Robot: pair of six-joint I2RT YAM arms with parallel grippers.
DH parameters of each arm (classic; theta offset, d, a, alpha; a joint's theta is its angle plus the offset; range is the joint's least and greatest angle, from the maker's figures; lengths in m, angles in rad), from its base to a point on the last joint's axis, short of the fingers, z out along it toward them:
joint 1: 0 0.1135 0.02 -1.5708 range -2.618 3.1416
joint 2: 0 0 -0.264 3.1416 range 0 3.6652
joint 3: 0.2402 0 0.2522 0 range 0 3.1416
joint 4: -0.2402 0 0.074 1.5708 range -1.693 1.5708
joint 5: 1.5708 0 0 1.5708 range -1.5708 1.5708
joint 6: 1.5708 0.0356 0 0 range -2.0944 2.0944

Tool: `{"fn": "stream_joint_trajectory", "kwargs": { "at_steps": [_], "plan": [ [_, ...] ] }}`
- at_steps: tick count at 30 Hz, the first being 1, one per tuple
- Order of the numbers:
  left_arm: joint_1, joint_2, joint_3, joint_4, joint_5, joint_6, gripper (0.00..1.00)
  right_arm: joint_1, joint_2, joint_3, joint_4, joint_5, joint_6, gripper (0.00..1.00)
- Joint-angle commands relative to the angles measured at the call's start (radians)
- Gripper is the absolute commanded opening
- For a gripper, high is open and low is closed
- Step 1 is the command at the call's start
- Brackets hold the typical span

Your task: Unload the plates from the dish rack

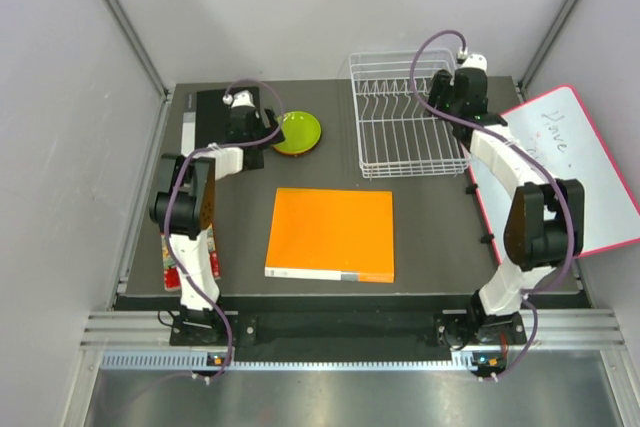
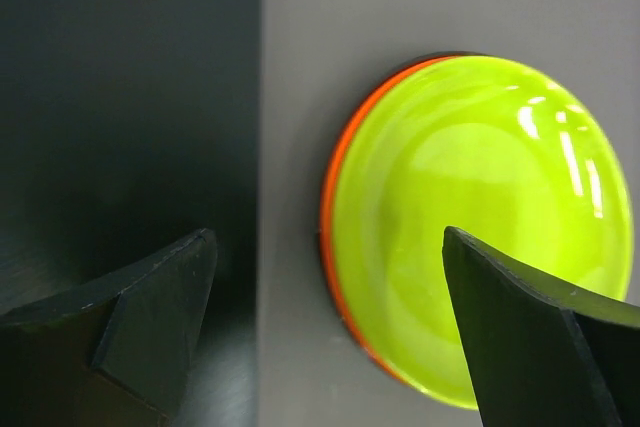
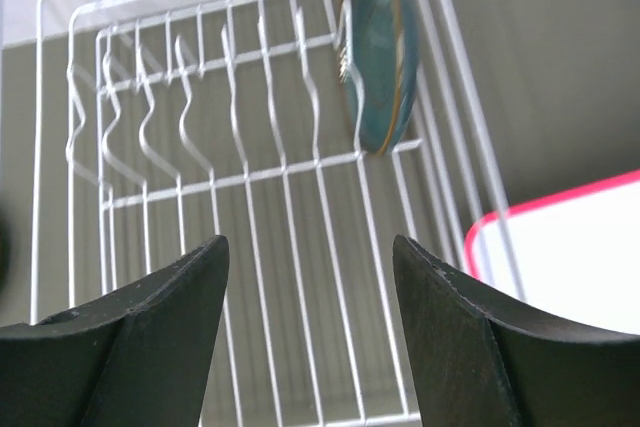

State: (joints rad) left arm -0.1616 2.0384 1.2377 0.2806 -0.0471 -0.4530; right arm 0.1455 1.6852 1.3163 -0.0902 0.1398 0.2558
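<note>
The lime green plate (image 1: pixel 297 133) lies flat on the table left of the dish rack (image 1: pixel 407 117), stacked on the orange plate, whose rim (image 2: pixel 334 172) shows under it in the left wrist view (image 2: pixel 480 217). My left gripper (image 1: pixel 245 125) is open, just left of this stack and above the table. The white wire dish rack (image 3: pixel 250 177) holds one dark grey-blue plate (image 3: pixel 378 52) upright at its right end. My right gripper (image 1: pixel 445 95) is open above the rack, apart from that plate. The dark red plate is just in view under the orange plate.
A big flat orange square (image 1: pixel 332 234) lies mid-table. A pink-edged whiteboard (image 1: pixel 570 172) leans at the right. A black board (image 1: pixel 225 112) lies at the far left under my left arm. Enclosure walls stand on three sides.
</note>
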Motion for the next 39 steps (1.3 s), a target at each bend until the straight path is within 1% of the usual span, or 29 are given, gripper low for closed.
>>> {"fn": "stream_joint_trajectory", "kwargs": {
  "at_steps": [1, 5, 8, 9, 12, 13, 14, 19, 23, 26, 28, 31, 32, 34, 35, 37, 38, 39],
  "plan": [
    [-0.001, -0.098, 0.054, -0.078, -0.097, 0.046, 0.99, -0.011, 0.072, 0.144, -0.04, 0.132, -0.084, 0.67],
    [-0.001, -0.135, 0.03, -0.078, -0.079, 0.045, 0.99, -0.011, 0.16, 0.251, -0.068, 0.202, -0.118, 0.66],
    [-0.001, -0.17, 0.009, -0.057, -0.033, 0.043, 0.99, -0.012, 0.231, 0.322, -0.075, 0.21, -0.142, 0.63],
    [-0.001, -0.181, 0.006, -0.058, 0.004, 0.042, 0.99, -0.012, 0.249, 0.337, -0.074, 0.213, -0.153, 0.63],
    [-0.004, -0.221, -0.006, -0.064, 0.042, 0.028, 0.99, -0.015, 0.315, 0.411, -0.091, 0.224, -0.165, 0.59],
    [-0.007, -0.245, -0.01, -0.066, 0.085, 0.024, 0.99, -0.017, 0.344, 0.444, -0.092, 0.222, -0.167, 0.58],
    [-0.01, -0.257, -0.023, -0.064, 0.092, 0.02, 0.99, -0.017, 0.358, 0.458, -0.094, 0.225, -0.171, 0.56],
    [-0.03, -0.336, -0.049, -0.064, 0.138, 0.023, 0.99, -0.024, 0.436, 0.54, -0.108, 0.247, -0.179, 0.55],
    [-0.056, -0.383, -0.069, -0.077, 0.128, 0.043, 0.99, -0.034, 0.465, 0.554, -0.1, 0.239, -0.176, 0.55],
    [-0.061, -0.388, -0.064, -0.089, 0.185, 0.027, 0.99, -0.044, 0.493, 0.574, -0.103, 0.233, -0.167, 0.55],
    [-0.072, -0.392, -0.075, -0.067, 0.191, 0.02, 0.99, -0.058, 0.511, 0.577, -0.1, 0.209, -0.158, 0.55],
    [-0.079, -0.389, -0.087, -0.054, 0.213, 0.013, 0.99, -0.069, 0.541, 0.595, -0.083, 0.17, -0.158, 0.51],
    [-0.079, -0.386, -0.087, -0.049, 0.22, 0.013, 0.99, -0.069, 0.55, 0.603, -0.083, 0.161, -0.165, 0.46],
    [-0.079, -0.382, -0.087, -0.044, 0.228, 0.014, 0.99, -0.069, 0.571, 0.624, -0.082, 0.143, -0.171, 0.4],
    [-0.079, -0.382, -0.087, -0.043, 0.227, 0.016, 0.99, -0.069, 0.574, 0.627, -0.079, 0.132, -0.181, 0.35],
    [-0.079, -0.382, -0.087, -0.043, 0.228, 0.023, 0.99, -0.069, 0.577, 0.629, -0.068, 0.119, -0.182, 0.29],
    [-0.079, -0.382, -0.087, -0.044, 0.227, 0.025, 0.99, -0.069, 0.576, 0.629, -0.065, 0.116, -0.185, 0.21],
    [-0.079, -0.383, -0.087, -0.044, 0.225, 0.025, 0.99, -0.069, 0.573, 0.629, -0.062, 0.115, -0.184, 0.15]
  ]
}}
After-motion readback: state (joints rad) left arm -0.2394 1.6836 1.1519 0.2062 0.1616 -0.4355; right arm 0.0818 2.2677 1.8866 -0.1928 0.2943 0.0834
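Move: The dark plate, the last in the dish rack, stands on edge some 17 cm ahead of the right hand, about 4 cm to its right and 10 cm lower. The dish rack's middle is about 9 cm ahead of that hand, 3 cm left and 16 cm below. The whiteboard's middle lies roughly 34 cm right and 8 cm back, 20 cm down. From the left hand, the dark plate is about 44 cm right, 13 cm ahead and slightly higher. Right hand reaches about 12 cm forward and down, fingers closing on dark plate's near rim; left rises 13 cm. ##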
